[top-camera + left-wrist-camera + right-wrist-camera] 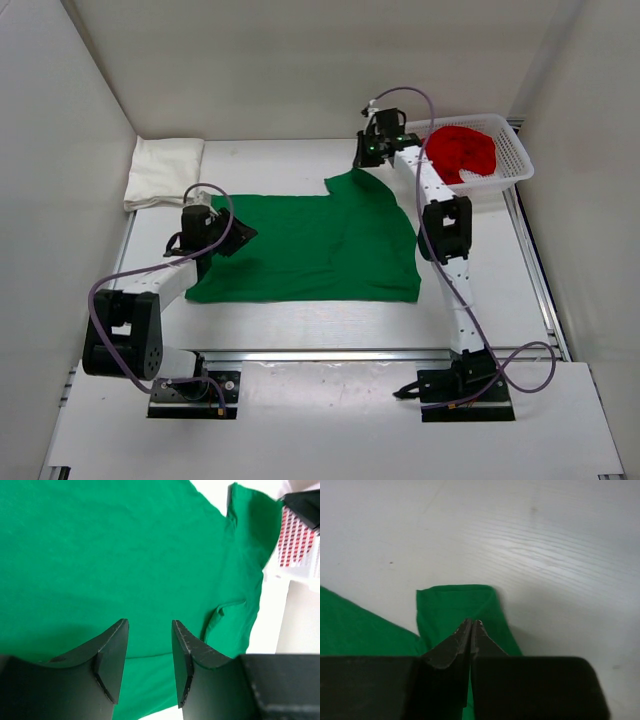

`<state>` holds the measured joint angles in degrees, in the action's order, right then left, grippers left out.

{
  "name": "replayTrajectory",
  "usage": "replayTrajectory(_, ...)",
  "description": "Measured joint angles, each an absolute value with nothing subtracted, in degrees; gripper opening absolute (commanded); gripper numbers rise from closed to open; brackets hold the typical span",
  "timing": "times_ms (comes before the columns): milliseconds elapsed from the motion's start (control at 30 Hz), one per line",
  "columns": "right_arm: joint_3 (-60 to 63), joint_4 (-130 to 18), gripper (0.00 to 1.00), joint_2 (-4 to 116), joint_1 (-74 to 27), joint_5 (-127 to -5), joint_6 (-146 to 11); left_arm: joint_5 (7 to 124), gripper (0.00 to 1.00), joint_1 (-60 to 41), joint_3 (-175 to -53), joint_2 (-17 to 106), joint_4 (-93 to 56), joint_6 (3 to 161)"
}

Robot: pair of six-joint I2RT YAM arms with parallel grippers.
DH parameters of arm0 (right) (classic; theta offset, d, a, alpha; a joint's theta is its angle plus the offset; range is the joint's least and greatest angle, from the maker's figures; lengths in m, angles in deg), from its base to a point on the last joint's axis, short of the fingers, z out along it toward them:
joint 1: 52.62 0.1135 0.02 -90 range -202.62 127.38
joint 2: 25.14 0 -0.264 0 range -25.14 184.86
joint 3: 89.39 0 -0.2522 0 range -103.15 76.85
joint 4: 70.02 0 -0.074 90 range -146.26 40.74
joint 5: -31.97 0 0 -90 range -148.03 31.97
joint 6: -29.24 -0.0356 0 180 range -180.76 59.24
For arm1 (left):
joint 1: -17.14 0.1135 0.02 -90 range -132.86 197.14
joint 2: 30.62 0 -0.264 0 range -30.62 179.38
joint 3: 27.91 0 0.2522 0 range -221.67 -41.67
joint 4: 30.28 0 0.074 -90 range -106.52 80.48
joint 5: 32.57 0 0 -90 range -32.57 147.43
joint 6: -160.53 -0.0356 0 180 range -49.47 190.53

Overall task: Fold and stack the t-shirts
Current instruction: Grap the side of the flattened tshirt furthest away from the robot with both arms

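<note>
A bright green t-shirt (320, 245) lies spread flat across the middle of the table. At its far right corner, my right gripper (366, 160) is shut on the sleeve (455, 605), and the cloth rises a little toward the closed fingers (471, 621). Over the shirt's left edge hovers my left gripper (240, 238), open, with only green cloth (100, 555) showing below the gap (148, 622). A cream-white t-shirt (163, 170) lies folded at the far left. A red t-shirt (465, 148) sits crumpled in the basket.
The white mesh basket (515, 165) stands at the far right corner, just beyond the right arm; in the left wrist view the basket (300, 540) shows at the top right. White walls close in the table on the left, back and right.
</note>
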<state>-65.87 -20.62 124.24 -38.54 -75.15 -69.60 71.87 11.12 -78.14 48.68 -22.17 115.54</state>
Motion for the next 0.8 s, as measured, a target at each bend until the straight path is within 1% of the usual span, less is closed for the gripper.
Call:
replayTrajectory(200, -66.32, -20.75, 0.0, 124.24, -33.2, -71.39, -69.75, 71.08, 0.51, 14.11, -78.35, 48.18, -21.88, 115.58)
replayTrajectory(333, -66.32, -20.73, 0.0, 124.24, -34.67, -70.34, -69.8, 69.14, 0.51, 17.13, -83.14, 50.54, -19.94, 115.02)
replayTrajectory(433, -66.32, -20.55, 0.0, 124.24, -37.36, -69.9, -69.82, 66.14, 0.5, 19.84, -91.21, 55.87, -18.25, 113.73)
replayTrajectory(567, -66.32, -19.9, 0.0, 124.24, -40.26, -69.84, -69.8, 61.6, 0.49, 22.2, -104.32, 66.3, -15.09, 111.21)
replayTrajectory(700, -66.32, -19.0, 0.0, 124.24, -40.61, -70.41, -69.8, 57.05, 0.47, 22.33, -115.64, 76.7, -9.86, 107.96)
replayTrajectory(800, -66.35, -18.46, 0.0, 124.24, -39.89, -71.48, -69.82, 55.04, 0.48, 22.39, -121.52, 83.33, -6.21, 105.77)
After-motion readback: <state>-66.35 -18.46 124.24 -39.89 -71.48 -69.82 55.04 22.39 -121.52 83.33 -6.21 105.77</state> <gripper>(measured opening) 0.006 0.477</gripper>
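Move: The green shirt's far left corner lies about 18 cm ahead of the left gripper, 13 cm to its left and 7 cm below. The folded white shirt is farther out, some 28 cm ahead and 29 cm left. The right gripper already has the far edge near the other end pinched; a loose green tip lies 10 cm to its left, 2 cm nearer the robot and 7 cm lower, the red shirt about 28 cm right and 7 cm ahead. Bring the left gripper some 16 cm forward and 14 cm left over the green shirt to its far left corner, arching up about 3 cm and sinking again, turning the hand counter-clockwise and rolling its left side up, fingers half open. Meanwhile keep the right fingers shut on the raised edge and swing it about 5 cm left, 8 cm back right, then slightly left. ##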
